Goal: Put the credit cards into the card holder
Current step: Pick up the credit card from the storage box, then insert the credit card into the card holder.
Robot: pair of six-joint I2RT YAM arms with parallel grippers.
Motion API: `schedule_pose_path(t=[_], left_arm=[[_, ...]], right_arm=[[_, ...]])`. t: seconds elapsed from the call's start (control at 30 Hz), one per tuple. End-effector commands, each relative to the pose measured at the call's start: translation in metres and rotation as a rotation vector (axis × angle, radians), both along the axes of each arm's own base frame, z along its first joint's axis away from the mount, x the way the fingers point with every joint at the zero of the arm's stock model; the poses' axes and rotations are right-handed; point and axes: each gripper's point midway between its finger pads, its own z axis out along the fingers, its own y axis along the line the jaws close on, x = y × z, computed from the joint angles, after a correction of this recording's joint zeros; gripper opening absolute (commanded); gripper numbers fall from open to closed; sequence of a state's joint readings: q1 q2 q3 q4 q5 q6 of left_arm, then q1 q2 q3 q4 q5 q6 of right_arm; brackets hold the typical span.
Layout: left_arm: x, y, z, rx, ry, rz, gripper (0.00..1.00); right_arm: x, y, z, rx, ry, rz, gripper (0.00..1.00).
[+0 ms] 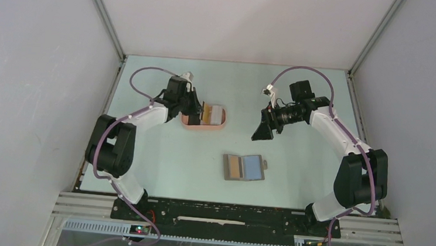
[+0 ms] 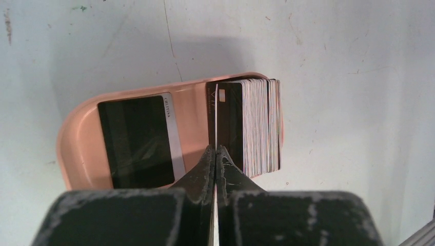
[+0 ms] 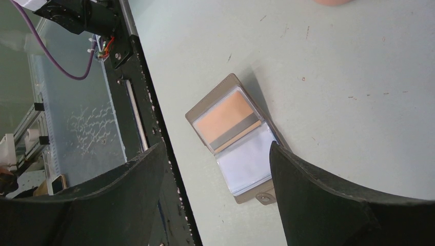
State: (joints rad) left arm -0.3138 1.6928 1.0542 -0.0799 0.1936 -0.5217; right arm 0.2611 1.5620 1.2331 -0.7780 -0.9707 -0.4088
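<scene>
The salmon-pink tray sits at the back left of the table. One black credit card point(image 2: 136, 141) lies flat in it. Several more cards point(image 2: 261, 125) stand on edge at its right end. My left gripper point(image 1: 196, 106) point(image 2: 216, 147) is over the tray, shut on one thin card point(image 2: 216, 115) seen edge-on beside that stack. My right gripper point(image 1: 262, 131) point(image 3: 218, 146) hangs open above the table with nothing in it. Below it an orange card point(image 3: 225, 115) and a pale blue card point(image 3: 249, 164) sit in the card holder.
The grey folding card holder lies open at the middle of the table, toward the near edge. The black base rail point(image 3: 149, 113) runs along the table's near edge. Grey walls close in the back and both sides.
</scene>
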Motion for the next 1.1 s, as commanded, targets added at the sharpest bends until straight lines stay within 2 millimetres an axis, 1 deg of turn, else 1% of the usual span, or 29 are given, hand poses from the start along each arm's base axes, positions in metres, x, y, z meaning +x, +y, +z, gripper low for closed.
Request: schedule_pose_path(t=[0.0, 0.07, 0.17, 0.23, 0.27, 0.4, 0.43, 0.53, 0.67, 0.73, 0.8, 0.9, 1.07], left_arm=[[-0.005, 0.014, 0.023, 0.059, -0.086, 0.017, 0.0], [-0.01, 0.019, 0.029, 0.068, -0.111, 0.018, 0.0], [-0.022, 0.019, 0.046, 0.045, -0.174, -0.007, 0.0], [-0.035, 0.012, 0.061, -0.012, -0.23, -0.052, 0.0], [-0.042, 0.006, 0.071, -0.056, -0.269, -0.084, 0.0], [-0.085, -0.018, 0.098, -0.216, -0.378, -0.209, 0.0], [-0.096, -0.025, 0.108, -0.26, -0.417, -0.242, 0.0], [-0.135, -0.047, 0.13, -0.369, -0.534, -0.354, 0.0], [-0.181, -0.069, 0.148, -0.509, -0.652, -0.434, 0.0], [-0.197, -0.076, 0.153, -0.571, -0.697, -0.444, 0.0], [-0.207, -0.081, 0.155, -0.613, -0.715, -0.445, 0.0], [-0.221, -0.089, 0.16, -0.684, -0.74, -0.47, 0.0], [-0.23, -0.102, 0.168, -0.777, -0.736, -0.514, 0.0]], right_arm=[[0.006, 0.0, 0.018, 0.023, -0.067, 0.011, 0.82], [0.005, -0.001, 0.019, 0.023, -0.076, 0.016, 0.82], [0.002, 0.0, 0.023, 0.031, -0.096, 0.031, 0.81], [-0.001, 0.0, 0.028, 0.044, -0.117, 0.048, 0.81], [-0.003, 0.0, 0.031, 0.05, -0.126, 0.057, 0.81], [-0.012, 0.002, 0.04, 0.091, -0.163, 0.093, 0.81], [-0.015, 0.003, 0.044, 0.107, -0.174, 0.102, 0.81], [-0.025, 0.005, 0.052, 0.15, -0.189, 0.128, 0.8], [-0.04, 0.007, 0.06, 0.212, -0.186, 0.161, 0.8], [-0.049, 0.01, 0.066, 0.261, -0.179, 0.185, 0.8], [-0.058, 0.012, 0.073, 0.307, -0.17, 0.205, 0.8], [-0.067, 0.019, 0.076, 0.332, -0.156, 0.23, 0.79], [-0.076, 0.03, 0.077, 0.352, -0.101, 0.254, 0.78]])
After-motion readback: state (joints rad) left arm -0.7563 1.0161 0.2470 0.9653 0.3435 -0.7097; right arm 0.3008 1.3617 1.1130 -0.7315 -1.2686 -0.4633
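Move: About 20 cm back and 20 cm right of the left hand, 8 cm below it, lies the open card holder. The left hand already pinches the gold credit card over the storage box, whose middle is 2 cm ahead and 7 cm below; the card stack stands 5 cm right and 2 cm ahead. The right hand has this gold card some 26 cm left, 13 cm ahead and 10 cm lower, and the card holder about 6 cm back, 5 cm left and 16 cm below. Lifting the gold card clear of the storage box, the left hand keeps its pinch, rises about 13 cm and sweeps some 22 cm back and, after a slight start leftward, 10 cm right towards the card holder and the open right gripper, fingers tilting up towards level and swinging clockwise. The right hand, still wide open, draws back and rises about 6 cm each, easing left towards the card. ##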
